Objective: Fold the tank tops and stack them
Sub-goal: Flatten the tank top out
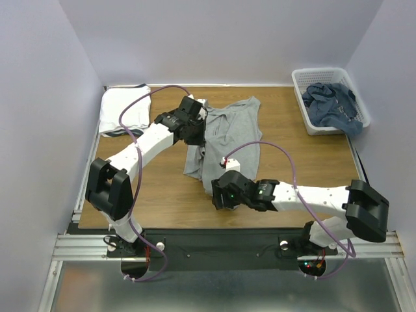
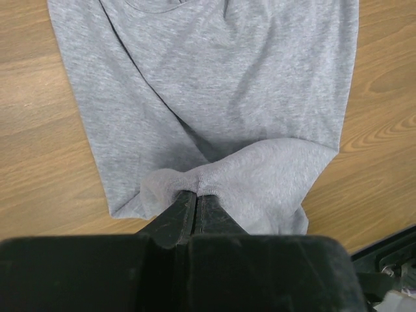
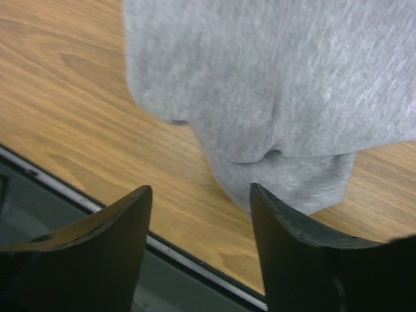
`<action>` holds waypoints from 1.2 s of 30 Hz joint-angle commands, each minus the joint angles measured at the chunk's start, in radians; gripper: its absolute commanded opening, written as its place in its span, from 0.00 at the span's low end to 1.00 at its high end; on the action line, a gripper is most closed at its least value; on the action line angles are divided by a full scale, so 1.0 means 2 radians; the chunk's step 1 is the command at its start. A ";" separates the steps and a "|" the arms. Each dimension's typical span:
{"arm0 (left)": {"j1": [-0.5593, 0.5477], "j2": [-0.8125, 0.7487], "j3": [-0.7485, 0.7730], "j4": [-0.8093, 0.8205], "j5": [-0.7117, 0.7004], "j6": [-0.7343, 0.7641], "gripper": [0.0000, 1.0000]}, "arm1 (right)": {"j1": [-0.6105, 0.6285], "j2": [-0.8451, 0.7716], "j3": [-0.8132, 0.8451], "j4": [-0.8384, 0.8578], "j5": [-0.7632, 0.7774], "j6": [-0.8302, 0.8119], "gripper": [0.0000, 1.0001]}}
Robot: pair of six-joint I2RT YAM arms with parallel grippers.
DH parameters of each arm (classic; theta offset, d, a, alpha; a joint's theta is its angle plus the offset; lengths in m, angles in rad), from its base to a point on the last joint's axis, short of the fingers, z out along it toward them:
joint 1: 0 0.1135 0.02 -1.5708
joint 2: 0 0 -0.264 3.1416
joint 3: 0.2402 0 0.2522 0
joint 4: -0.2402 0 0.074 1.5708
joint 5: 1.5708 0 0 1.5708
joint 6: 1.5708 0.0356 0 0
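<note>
A heather grey tank top (image 1: 227, 133) lies rumpled mid-table, with its lower hem toward the arms. My left gripper (image 1: 199, 132) sits at the top's left edge. In the left wrist view that gripper (image 2: 197, 194) is shut on a bunched fold of the grey fabric (image 2: 214, 78). My right gripper (image 1: 221, 193) hovers just off the top's near hem. In the right wrist view it (image 3: 200, 188) stands open with bare wood between its fingers (image 3: 286, 227), and the grey hem (image 3: 286, 175) lies just beyond them. A folded white tank top (image 1: 123, 110) rests at the back left.
A white lattice basket (image 1: 304, 107) stands at the back right with dusty blue garments (image 1: 335, 104) in it. The table's metal front rail (image 3: 195, 266) runs just under the right gripper. Pale walls close in the table's left, back and right sides.
</note>
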 commanded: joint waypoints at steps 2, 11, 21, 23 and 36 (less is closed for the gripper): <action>0.015 -0.007 0.021 0.021 0.010 0.008 0.00 | 0.007 0.023 0.020 0.000 0.049 -0.033 0.60; 0.032 -0.012 0.009 0.030 0.011 0.004 0.00 | 0.006 0.057 0.056 -0.035 0.133 -0.022 0.12; 0.049 -0.018 -0.001 0.036 0.011 0.002 0.00 | -0.006 0.051 0.062 -0.057 0.158 -0.023 0.00; 0.055 -0.019 -0.004 0.038 0.010 0.002 0.00 | -0.019 0.034 0.058 -0.065 0.157 -0.013 0.00; 0.106 -0.052 -0.066 0.068 -0.004 -0.022 0.00 | -0.227 -0.071 0.029 -0.131 0.160 -0.024 0.00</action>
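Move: The loose lower edge of the tank top lies under the open right gripper, about 3 cm below its finger point, 1 cm ahead and 1 cm to its right. The hem part held in the left gripper is some 20 cm ahead of the right one, 7 cm left and 9 cm higher. From the left gripper, the loose edge is 19 cm back, 8 cm right and 12 cm down; the neckline lies 11 cm ahead and 9 cm right, the white stack 12 cm ahead and 28 cm left, both roughly 12 cm lower. Dip the right gripper about 3 cm onto the loose edge and shut the fingers to pinch it, then carry it right, forward and up, some 13 cm to the right, turning about 30 degrees clockwise. Keep the left gripper shut on its hem part and ease it forward and left, speeding up leftward at the end, away from the right one. ##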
